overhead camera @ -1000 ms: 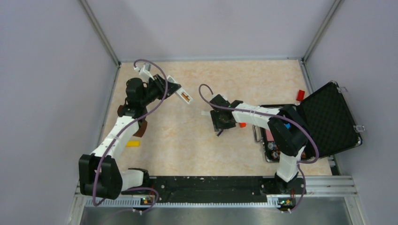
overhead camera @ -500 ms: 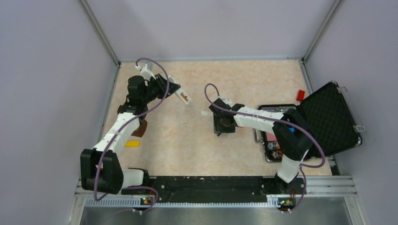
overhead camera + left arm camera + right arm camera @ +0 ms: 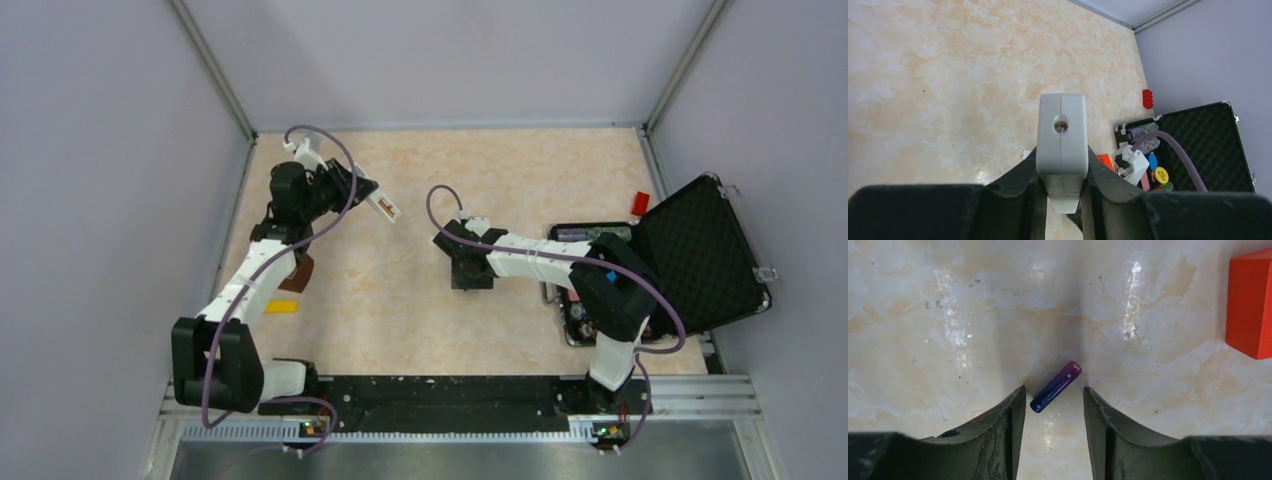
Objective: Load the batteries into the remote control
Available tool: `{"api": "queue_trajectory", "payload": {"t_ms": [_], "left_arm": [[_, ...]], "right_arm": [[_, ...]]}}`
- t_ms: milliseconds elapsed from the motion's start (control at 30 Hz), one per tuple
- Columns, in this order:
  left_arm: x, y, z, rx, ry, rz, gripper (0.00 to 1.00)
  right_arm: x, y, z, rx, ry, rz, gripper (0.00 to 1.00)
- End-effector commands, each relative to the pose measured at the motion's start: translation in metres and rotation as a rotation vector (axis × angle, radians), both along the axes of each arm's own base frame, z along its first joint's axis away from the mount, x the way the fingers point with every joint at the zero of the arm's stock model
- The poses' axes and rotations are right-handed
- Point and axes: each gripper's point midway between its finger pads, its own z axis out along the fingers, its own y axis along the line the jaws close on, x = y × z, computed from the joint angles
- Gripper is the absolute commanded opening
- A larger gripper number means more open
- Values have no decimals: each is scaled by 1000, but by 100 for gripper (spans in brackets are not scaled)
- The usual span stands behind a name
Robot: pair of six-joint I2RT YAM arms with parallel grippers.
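Note:
My left gripper (image 3: 357, 190) is shut on the remote control (image 3: 381, 204) and holds it in the air over the back left of the table. An orange-brown battery (image 3: 387, 209) shows in the remote's upturned face. In the left wrist view the remote (image 3: 1062, 132) points away end-on, clamped between the fingers of the left gripper (image 3: 1062, 192). The dark purple battery (image 3: 1056, 387) lies slanted on the table. My right gripper (image 3: 1053, 392) is low over it and open, one fingertip on each side, neither touching it. From above, the right gripper (image 3: 470, 272) hides this battery.
An orange-red block (image 3: 1250, 302) lies just right of the right gripper. An open black case (image 3: 700, 255) with chips sits at the right, with a small red brick (image 3: 640, 203) behind it. A yellow bar (image 3: 282, 306) lies at the left. A small white plate (image 3: 1026, 154) lies mid-table.
The right gripper has swung a little toward the near side over the purple battery, its jaws narrowing. The left gripper shifted slightly with the remote.

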Motion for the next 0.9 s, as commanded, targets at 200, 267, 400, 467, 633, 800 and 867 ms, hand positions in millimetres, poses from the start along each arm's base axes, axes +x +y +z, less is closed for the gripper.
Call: {"api": "queue_trajectory", "payload": {"t_ms": [200, 267, 400, 467, 633, 800, 867], "left_arm": [[2, 11, 31, 2, -89, 47, 0], [2, 12, 29, 1, -84, 50, 0], [2, 15, 26, -1, -71, 71, 0], [2, 16, 27, -7, -68, 76, 0], [-2, 12, 22, -42, -39, 65, 0], [-22, -10, 13, -149, 3, -69, 0], [-33, -23, 9, -200, 25, -164, 0]], "right_arm": [[15, 6, -11, -45, -23, -43, 28], [12, 4, -10, -48, -18, -32, 25], [11, 1, -4, -58, -29, 7, 15], [13, 0, 0, -64, -44, 36, 4], [19, 7, 16, -56, -81, 150, 0], [22, 20, 74, 43, -157, 302, 0], [20, 23, 102, 102, -182, 356, 0]]}}
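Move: The purple battery lies loose just past the right fingertips, about 2 cm ahead and 1 cm to the left, at about the pads' height. The red block stands some 6 cm ahead and 10 cm to the right, and the white battery cover some 11 cm ahead and 6 cm to the left. From the left hand, which holds the remote, the battery is roughly 12 cm back, 19 cm to the right and 22 cm below. Slide the right gripper forward about 1.5 cm, low along the table, so that its open fingers straddle the purple battery. Stay there while you shut them and pinch the battery, then start lifting, some 2 cm straight up, turning the hand about 10 degrees counter-clockwise. Keep the remote in the left gripper, letting it begin to sink and draw back a little at the end. ##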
